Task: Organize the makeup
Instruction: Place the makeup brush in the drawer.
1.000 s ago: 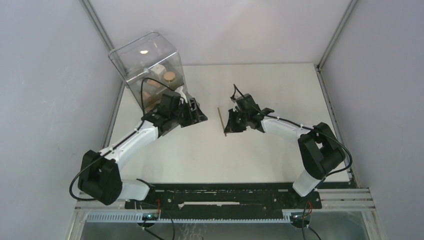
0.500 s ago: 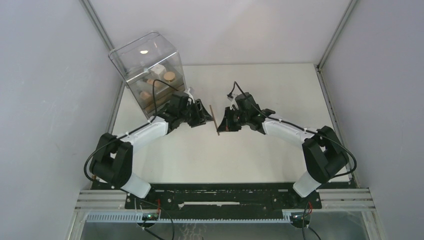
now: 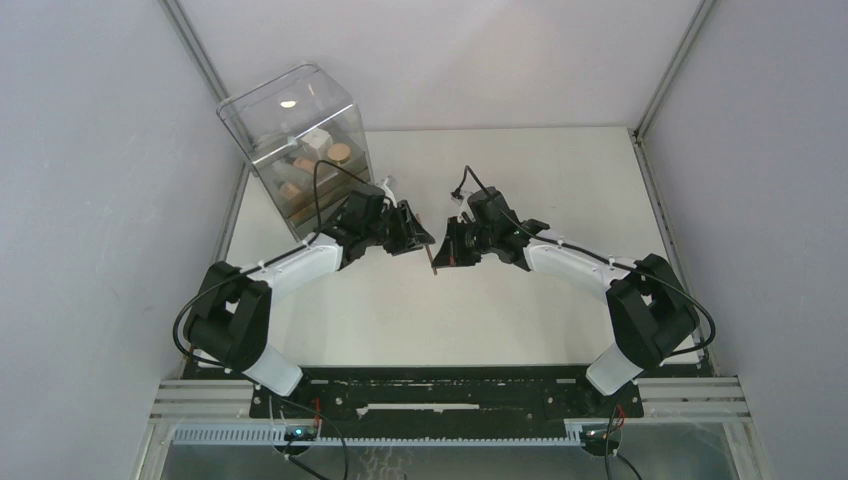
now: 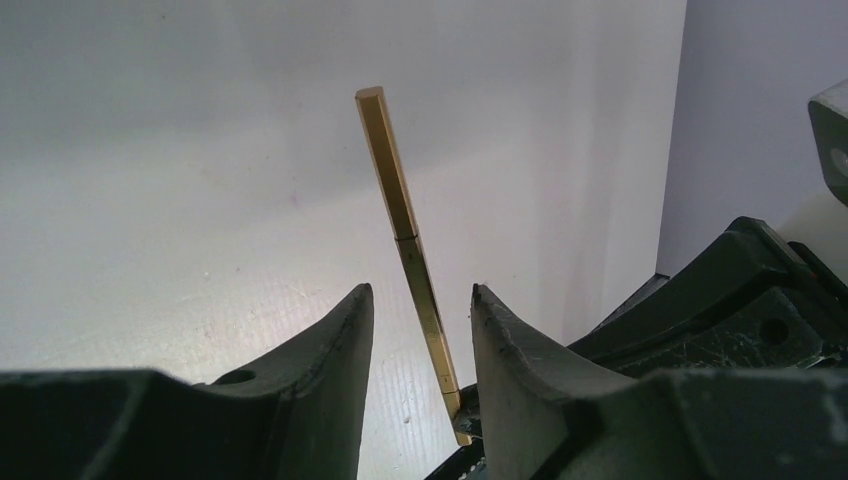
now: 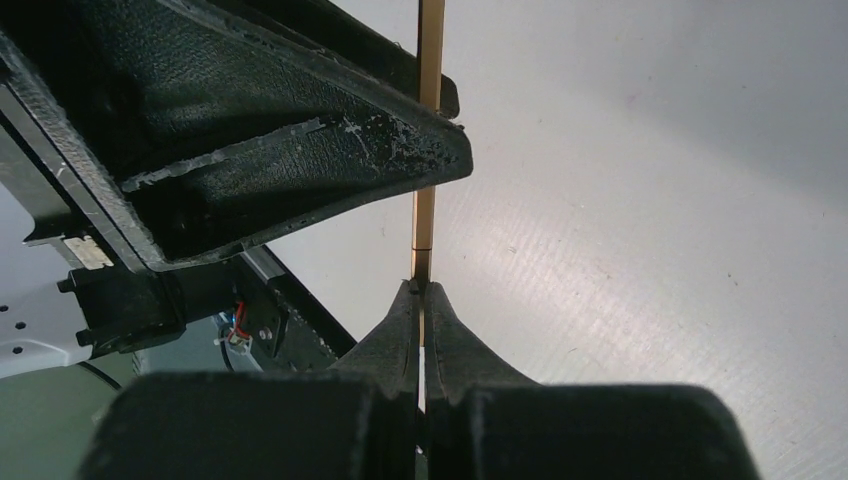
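One piece of the makeup, a thin gold stick [image 5: 424,215], is held above the table between the two arms. My right gripper [image 5: 421,287] is shut on its lower end. My left gripper [image 4: 420,290] is open, its fingers [image 4: 340,340] standing on either side of the stick [image 4: 400,200] with a gap on both sides. From above, the stick [image 3: 434,262] shows between the left gripper [image 3: 420,236] and the right gripper [image 3: 448,246]. More makeup, tan round compacts, small beige bottles and a white cube, lies inside the clear box [image 3: 300,140].
The clear plastic box with drawers stands at the table's back left corner, close behind the left arm. White walls enclose the table [image 3: 540,180] on three sides. The black base rail [image 3: 440,395] runs along the near edge.
The left arm has swung right from beside the box to the stick and its jaws have narrowed around it. The right gripper has shifted slightly left with the stick.
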Controlling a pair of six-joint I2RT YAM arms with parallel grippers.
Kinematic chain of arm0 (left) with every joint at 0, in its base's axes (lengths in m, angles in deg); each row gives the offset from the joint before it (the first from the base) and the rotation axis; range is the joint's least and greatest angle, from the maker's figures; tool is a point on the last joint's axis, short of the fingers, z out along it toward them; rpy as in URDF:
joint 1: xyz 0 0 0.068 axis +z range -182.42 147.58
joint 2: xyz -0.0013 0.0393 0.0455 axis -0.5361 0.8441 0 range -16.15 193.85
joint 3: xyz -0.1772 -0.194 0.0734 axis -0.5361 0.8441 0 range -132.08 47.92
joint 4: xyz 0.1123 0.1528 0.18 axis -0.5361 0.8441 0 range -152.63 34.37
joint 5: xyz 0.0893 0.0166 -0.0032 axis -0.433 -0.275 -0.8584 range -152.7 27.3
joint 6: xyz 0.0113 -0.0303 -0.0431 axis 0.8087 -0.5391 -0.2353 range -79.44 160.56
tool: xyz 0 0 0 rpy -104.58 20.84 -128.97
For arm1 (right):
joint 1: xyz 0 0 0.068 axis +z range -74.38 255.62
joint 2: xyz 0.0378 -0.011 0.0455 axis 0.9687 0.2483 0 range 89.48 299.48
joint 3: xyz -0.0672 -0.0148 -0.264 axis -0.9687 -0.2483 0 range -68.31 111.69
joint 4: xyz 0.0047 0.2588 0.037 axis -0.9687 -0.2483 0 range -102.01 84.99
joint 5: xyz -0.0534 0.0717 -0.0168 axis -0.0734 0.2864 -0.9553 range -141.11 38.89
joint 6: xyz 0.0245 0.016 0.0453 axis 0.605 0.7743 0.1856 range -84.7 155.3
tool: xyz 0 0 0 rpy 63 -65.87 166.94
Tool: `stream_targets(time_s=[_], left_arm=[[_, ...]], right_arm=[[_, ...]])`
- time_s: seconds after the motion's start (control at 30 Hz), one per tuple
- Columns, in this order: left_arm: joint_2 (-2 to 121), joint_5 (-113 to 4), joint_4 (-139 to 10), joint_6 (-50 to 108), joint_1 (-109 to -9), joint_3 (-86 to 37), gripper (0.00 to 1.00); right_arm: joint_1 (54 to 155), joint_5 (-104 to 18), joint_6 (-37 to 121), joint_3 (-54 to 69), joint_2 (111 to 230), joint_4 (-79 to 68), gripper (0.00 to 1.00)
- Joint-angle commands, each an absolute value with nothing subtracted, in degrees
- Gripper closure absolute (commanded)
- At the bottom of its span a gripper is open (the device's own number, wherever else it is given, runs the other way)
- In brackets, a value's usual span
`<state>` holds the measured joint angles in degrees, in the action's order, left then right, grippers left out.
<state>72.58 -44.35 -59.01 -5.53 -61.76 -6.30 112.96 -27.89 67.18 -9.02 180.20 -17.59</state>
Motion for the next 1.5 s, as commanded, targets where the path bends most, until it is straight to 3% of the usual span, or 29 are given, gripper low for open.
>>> stream_targets(time_s=[0.0, 0.13, 0.53, 0.67, 0.73, 0.97, 1.27, 1.47], left_arm=[[72.02, -43.38, -61.42, -6.16, -62.04, -7.88, 0.55], [72.30, -43.00, -61.13, -6.11, -62.11, -7.98, 0.61], [72.81, -42.64, -61.11, -5.93, -62.13, -8.73, 0.99], [72.34, -44.30, -56.73, -1.87, -62.06, -10.78, 1.00], [71.88, -46.92, -51.82, 2.60, -61.89, -13.05, 1.00], [73.37, -58.68, -32.29, 24.54, -60.65, -25.71, 1.00], [75.58, -92.67, -24.64, 38.81, -60.90, -31.05, 1.00], [83.66, -112.74, -23.04, 45.83, -60.83, -32.77, 0.99]], right_arm=[[113.50, -27.35, 67.30, -8.81, 178.41, -15.53, 1.00], [113.50, -27.28, 67.50, -8.81, 178.60, -15.34, 1.00], [113.60, -27.89, 67.54, -8.81, 178.44, -15.94, 0.98], [113.55, -29.88, 67.71, -8.80, 177.97, -17.16, 0.53], [113.43, -31.68, 67.50, -8.80, 177.21, -18.10, 0.43], [111.76, -34.73, 67.85, -10.26, 175.00, -19.13, 0.41], [110.25, -34.84, 71.06, -14.26, 173.96, -16.30, 0.41], [110.29, -34.84, 71.55, -14.52, 174.30, -16.04, 0.41]])
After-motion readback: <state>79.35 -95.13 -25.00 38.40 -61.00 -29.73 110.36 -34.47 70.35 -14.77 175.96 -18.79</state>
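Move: The makeup brush already runs between my left hand's open fingers, its middle within a centimetre of that hand's centre. The open drawer lies about 15 cm to my left hand's left, 4 cm ahead and 11 cm below. The clear organizer stands roughly 24 cm left of that hand, 15 cm ahead, its middle about 3 cm lower. From my right hand, which pinches the brush near its back end, the brush's middle is some 3 cm ahead and 1 cm left. I take over the brush: my left fingers shut on its middle while my right hand holds still, then my right fingers open, let it go and back off about 4 cm to the right, sinking slightly. Pinching the brush, my left hand swings some 17 cm left and about 7 cm forward, rising before it starts to dip, and rolls nearly 70 degrees, its left side turning up, to come over the open drawer. ##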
